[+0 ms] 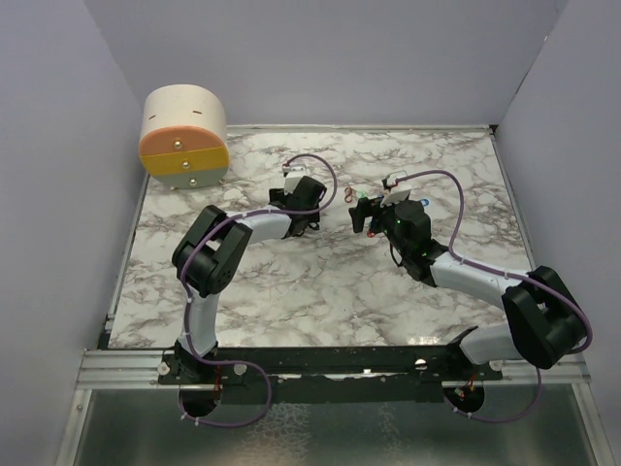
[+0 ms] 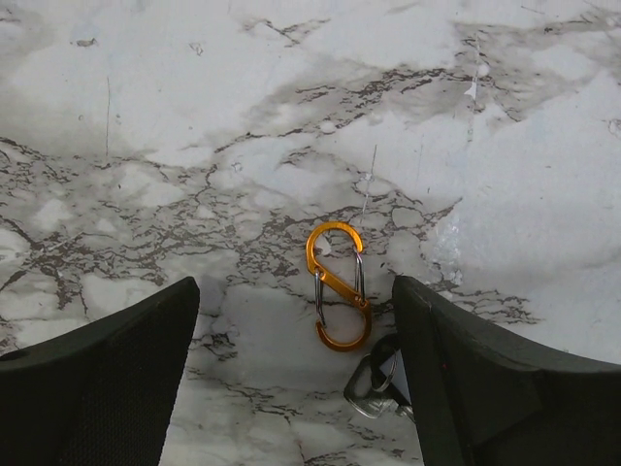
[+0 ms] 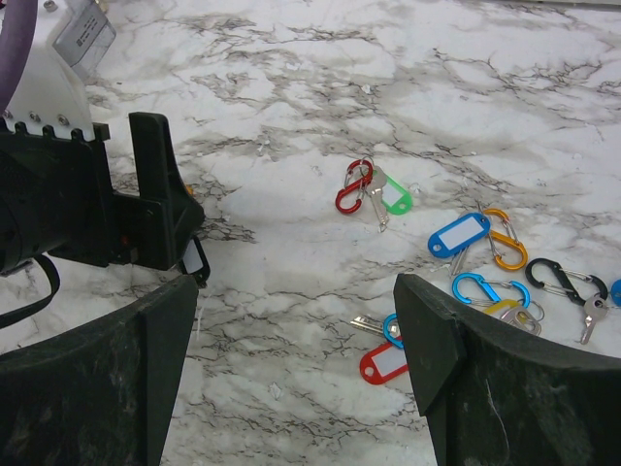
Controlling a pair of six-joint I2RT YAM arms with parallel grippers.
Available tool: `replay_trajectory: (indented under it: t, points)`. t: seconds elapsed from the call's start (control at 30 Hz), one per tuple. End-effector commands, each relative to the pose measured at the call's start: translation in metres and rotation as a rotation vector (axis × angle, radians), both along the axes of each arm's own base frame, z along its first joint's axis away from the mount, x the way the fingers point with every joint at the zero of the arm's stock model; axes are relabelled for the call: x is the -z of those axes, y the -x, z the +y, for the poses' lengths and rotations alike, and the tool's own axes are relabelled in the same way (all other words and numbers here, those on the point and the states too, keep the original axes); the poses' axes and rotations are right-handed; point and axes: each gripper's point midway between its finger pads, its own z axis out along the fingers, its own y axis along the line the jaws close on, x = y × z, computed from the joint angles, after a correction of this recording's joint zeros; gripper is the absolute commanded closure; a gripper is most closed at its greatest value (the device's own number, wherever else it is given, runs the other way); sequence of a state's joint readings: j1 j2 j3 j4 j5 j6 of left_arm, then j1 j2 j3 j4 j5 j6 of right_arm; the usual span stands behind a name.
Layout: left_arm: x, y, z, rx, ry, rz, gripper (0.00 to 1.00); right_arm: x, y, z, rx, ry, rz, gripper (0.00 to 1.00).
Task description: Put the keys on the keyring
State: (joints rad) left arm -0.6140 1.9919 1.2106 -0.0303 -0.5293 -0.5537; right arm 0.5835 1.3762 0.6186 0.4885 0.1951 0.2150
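An orange S-shaped keyring (image 2: 337, 286) lies flat on the marble between my left gripper's (image 2: 294, 301) open fingers, untouched. A metal key with a black tag (image 2: 380, 386) lies against the right finger (image 2: 485, 379), partly hidden by it. My right gripper (image 3: 296, 291) is open over bare marble, with nothing between its fingers. Beyond it lie the keys: a green tag (image 3: 396, 201) on a red clip (image 3: 355, 187), a blue tag (image 3: 459, 234) and a red tag (image 3: 384, 364). In the top view both grippers (image 1: 318, 207) (image 1: 374, 219) face each other at mid table.
More clips lie to the right of the right gripper: orange (image 3: 506, 238), blue (image 3: 490, 289) and black (image 3: 563, 280). The left gripper's body (image 3: 97, 209) stands close on its left. A round beige and orange box (image 1: 184, 136) sits at the back left. Walls enclose the table.
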Motion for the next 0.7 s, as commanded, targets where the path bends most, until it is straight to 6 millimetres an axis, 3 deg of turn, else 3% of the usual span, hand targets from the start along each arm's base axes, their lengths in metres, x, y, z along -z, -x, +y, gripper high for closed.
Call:
replay_trajectory:
  t: [0.0,0.37,0.67]
  points:
    - [0.025,0.008,0.006,0.029,-0.05,0.083,0.2,-0.007,-0.002,0.0,0.01,-0.007,-0.026,0.17]
    - [0.034,0.02,0.009,0.041,-0.03,0.103,0.41,-0.005,-0.002,0.002,0.005,-0.006,-0.022,0.17]
    - [0.039,0.021,0.01,0.045,-0.036,0.112,0.48,-0.007,-0.002,0.002,0.004,-0.01,-0.024,0.17]
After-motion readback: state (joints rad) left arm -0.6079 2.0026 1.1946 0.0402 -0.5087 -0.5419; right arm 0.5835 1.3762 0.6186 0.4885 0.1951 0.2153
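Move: The orange carabiner lies just beyond my open left fingertips, about 3 cm ahead of my left hand, 2 cm right and 2 cm lower. The black key tag is about 2 cm back and 4 cm right, by the right finger; the red carabiner is some 7 cm ahead and 12 cm right. From my right hand the orange carabiner is about 9 cm ahead, 14 cm left and 13 cm down. I narrow my left fingers from wide open to roughly half open around the orange carabiner, the right finger coming in close beside it and over the black tag. My left hand first eases barely half a centimetre forward, then stays low in place; contact with the carabiner can't be made out. ##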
